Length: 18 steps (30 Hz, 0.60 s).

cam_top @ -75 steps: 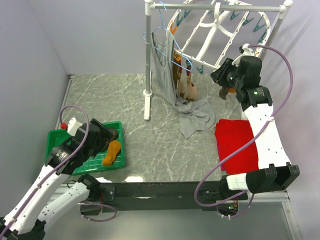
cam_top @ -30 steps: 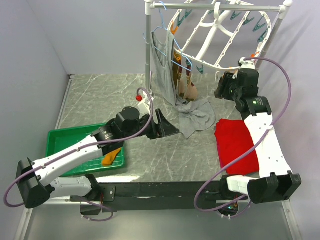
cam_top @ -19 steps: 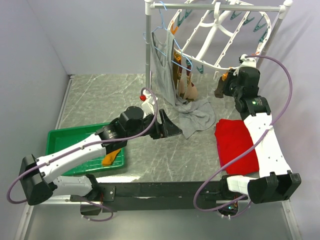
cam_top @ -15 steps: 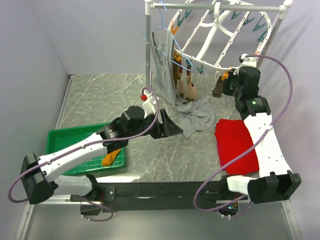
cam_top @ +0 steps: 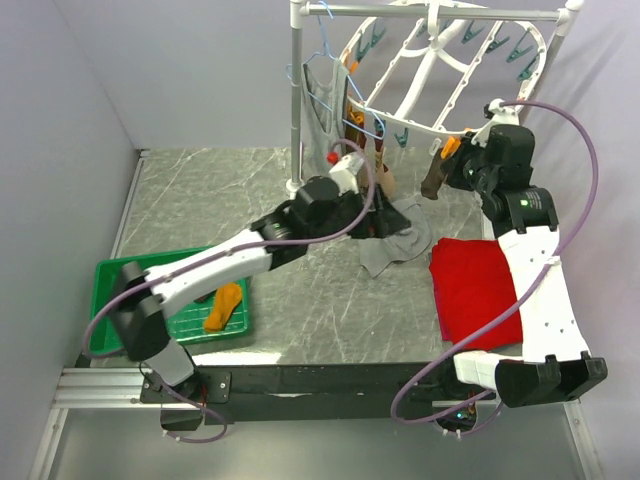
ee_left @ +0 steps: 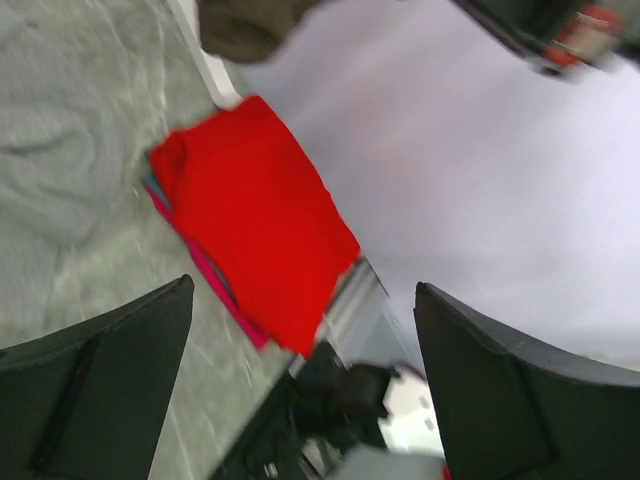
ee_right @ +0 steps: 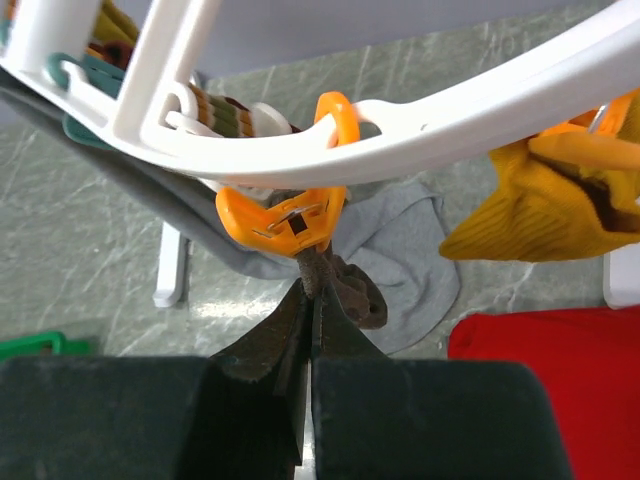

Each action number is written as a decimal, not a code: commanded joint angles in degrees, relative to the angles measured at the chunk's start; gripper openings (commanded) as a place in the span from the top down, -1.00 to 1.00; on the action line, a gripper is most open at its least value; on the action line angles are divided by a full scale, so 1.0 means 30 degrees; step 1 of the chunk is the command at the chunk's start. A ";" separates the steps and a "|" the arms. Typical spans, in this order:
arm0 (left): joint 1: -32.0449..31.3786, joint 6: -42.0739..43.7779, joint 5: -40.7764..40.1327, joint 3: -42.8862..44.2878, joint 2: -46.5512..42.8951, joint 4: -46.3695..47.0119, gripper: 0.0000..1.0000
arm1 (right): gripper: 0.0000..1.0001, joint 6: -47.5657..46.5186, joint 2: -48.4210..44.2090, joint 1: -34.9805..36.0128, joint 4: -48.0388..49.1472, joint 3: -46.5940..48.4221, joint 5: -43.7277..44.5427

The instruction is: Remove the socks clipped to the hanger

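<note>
The round white hanger hangs from the rack's top bar, with teal and orange clips on its rim. An orange clip on the ring pinches a brown sock. My right gripper is shut on that sock just under the clip, also seen from above. A mustard sock hangs clipped to its right. Striped and tan socks hang by the grey tank top. My left gripper stands open and empty just below them, and its blurred wrist view looks at the red cloth.
A grey tank top on a blue wire hanger drapes onto the table. A red cloth lies at the right. A green tray at the left holds an orange sock. The white rack post stands behind my left arm.
My left arm swung from the green tray across to the socks by the tank top, its jaws staying open. My right gripper closed on the brown sock under the orange clip.
</note>
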 commanded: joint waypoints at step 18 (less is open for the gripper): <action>-0.0129 0.2538 -0.2546 0.9304 1.1038 0.7152 -0.79 | 1.00 0.0461 -0.0121 -0.0091 -0.2174 0.1921 -0.3085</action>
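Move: The brown sock, hanging just under its orange clip, is about 12 cm ahead of my left hand, some 12 cm to its right and 4 cm lower. The striped sock hangs roughly 12 cm to the left of the brown one and 2 cm farther out; a mustard sock hangs about 9 cm to its right, also 2 cm farther out. My right fingers already pinch the brown sock's top, its middle about 6 cm straight below them. I swing my open left hand forward and to the right in equal parts, about 15 cm in all, sinking some 6 cm on the way, so its spread fingers come up to the hanging brown sock; they stay wide open while the hand tips up about 10 degrees. My right hand keeps its pinch under the clip and eases 3 cm back and to the left, turning slightly counter-clockwise. ##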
